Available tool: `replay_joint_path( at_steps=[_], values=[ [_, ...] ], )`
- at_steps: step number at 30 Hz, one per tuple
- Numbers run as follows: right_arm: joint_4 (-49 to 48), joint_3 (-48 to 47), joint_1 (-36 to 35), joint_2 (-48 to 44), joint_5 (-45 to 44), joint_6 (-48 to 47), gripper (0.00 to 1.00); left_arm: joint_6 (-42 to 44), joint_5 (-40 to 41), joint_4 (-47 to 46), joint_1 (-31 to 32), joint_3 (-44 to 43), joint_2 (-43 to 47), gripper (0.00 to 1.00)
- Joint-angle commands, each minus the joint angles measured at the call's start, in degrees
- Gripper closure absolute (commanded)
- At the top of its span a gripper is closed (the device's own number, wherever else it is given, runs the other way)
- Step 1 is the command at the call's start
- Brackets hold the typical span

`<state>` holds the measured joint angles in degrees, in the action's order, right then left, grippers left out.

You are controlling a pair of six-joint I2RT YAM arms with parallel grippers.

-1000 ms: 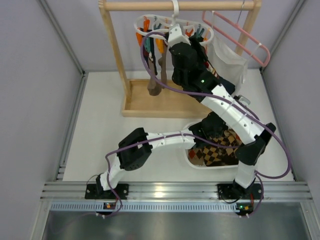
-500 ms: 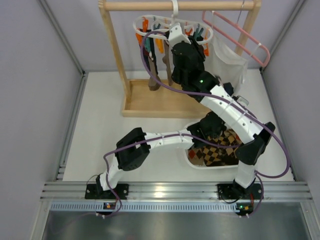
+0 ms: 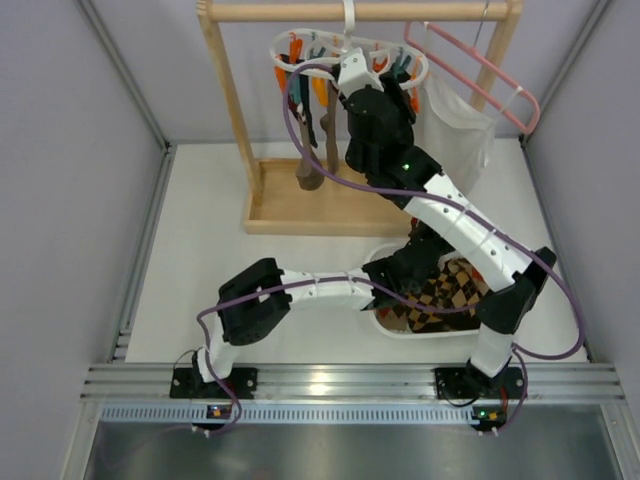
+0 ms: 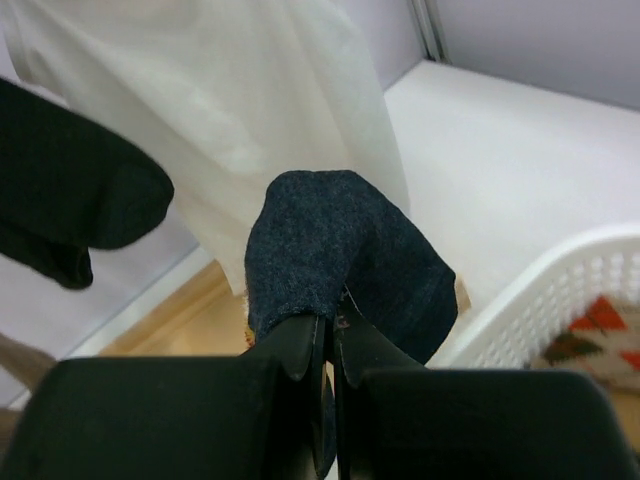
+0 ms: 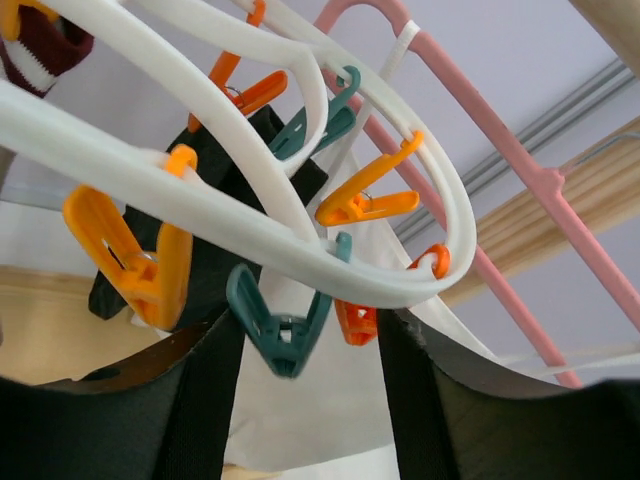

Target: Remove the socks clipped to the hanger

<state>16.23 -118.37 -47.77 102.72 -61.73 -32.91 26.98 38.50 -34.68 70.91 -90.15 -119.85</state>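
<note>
The white looped hanger (image 3: pixel 350 48) hangs from the wooden rack's top bar. Dark socks (image 3: pixel 307 150) dangle from its left-side clips. My right gripper (image 3: pixel 352 78) is raised to the hanger and open. In the right wrist view its jaws stand either side of an empty teal clip (image 5: pixel 280 335) under the hanger (image 5: pixel 250 230); a black sock (image 5: pixel 215 260) stays clipped behind. My left gripper (image 3: pixel 400 272) is over the basket's far-left rim, shut on a dark navy sock (image 4: pixel 340 250) that stands up from its jaws (image 4: pixel 332 325).
A white basket (image 3: pixel 385 318) at front right holds argyle socks (image 3: pixel 445 295). The wooden rack (image 3: pixel 300 212) has a tray base. A pink wire hanger (image 3: pixel 480 65) and a white mesh bag (image 3: pixel 455 125) hang at the right; the bag (image 4: pixel 220 100) shows close behind the held sock.
The left arm has drawn back toward the near-left, carrying the navy sock lower over the basket. The right gripper shifted slightly at the hanger; its jaws narrowed, then widened again.
</note>
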Motion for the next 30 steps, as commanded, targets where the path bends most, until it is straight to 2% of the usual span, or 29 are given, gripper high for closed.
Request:
replay_joint_path(
  at_steps=[1,7,10,11,13,17,25,30],
  values=[
    [1.35,1.81,-1.18,-6.03,2.14,5.29,0.47,-7.98,-2.72,-1.45,0.28,6.90,11.98,1.00],
    [6.26,5.34,-2.33,-11.66,6.36,12.15,0.39,-16.43,-4.22,1.18,0.28,18.59,22.53,1.00],
    [14.16,5.16,-2.68,-14.12,12.15,17.77,0.29,-20.82,-6.32,4.08,0.28,22.90,26.50,1.00],
    [15.83,5.60,-2.68,-15.60,14.69,18.92,0.21,-21.87,-8.25,5.92,0.28,23.78,28.86,1.00],
    [20.48,6.30,-2.68,-17.02,17.16,22.26,0.16,-24.95,-10.10,7.51,0.28,26.86,31.07,1.00],
    [23.85,11.64,-2.68,-23.68,26.72,26.57,0.01,-29.17,-12.83,11.55,0.36,30.99,35.56,1.00],
    [24.81,21.85,-2.68,-36.60,31.94,31.40,0.00,-35.68,-21.60,15.42,0.36,36.89,43.12,1.00],
    [24.47,29.94,-2.68,-43.82,32.29,34.29,0.01,-38.05,-26.63,17.36,0.45,36.19,41.29,1.00]
  ],
)
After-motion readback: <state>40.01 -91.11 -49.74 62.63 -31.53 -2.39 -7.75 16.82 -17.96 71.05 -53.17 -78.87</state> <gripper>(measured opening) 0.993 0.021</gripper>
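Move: The left hand already holds the navy sock, free of its clip; the basket's middle lies roughly 8 cm back, 7 cm right and 20 cm below this hand. From it the hanging black sock is about 14 cm ahead and 6 cm left, the white cloth some 20 cm ahead and 4 cm right, both a little higher. The right fingers straddle the teal clip, right at their tips, with a yellow clip 5 cm left and level ahead. Keeping the navy sock pinched, the left hand swings left and back, about 11 cm each way, rising some 4 cm midway and sinking again as the wrist tips down nearly 30 degrees and turns clockwise, so the fingers point down across the basket from its left side. Meanwhile the right hand backs about 15 cm away from the teal clip and hanger, drifting right and slightly down late on, its half-open fingers spreading fully while the wrist turns counter-clockwise and rolls its left side up. ##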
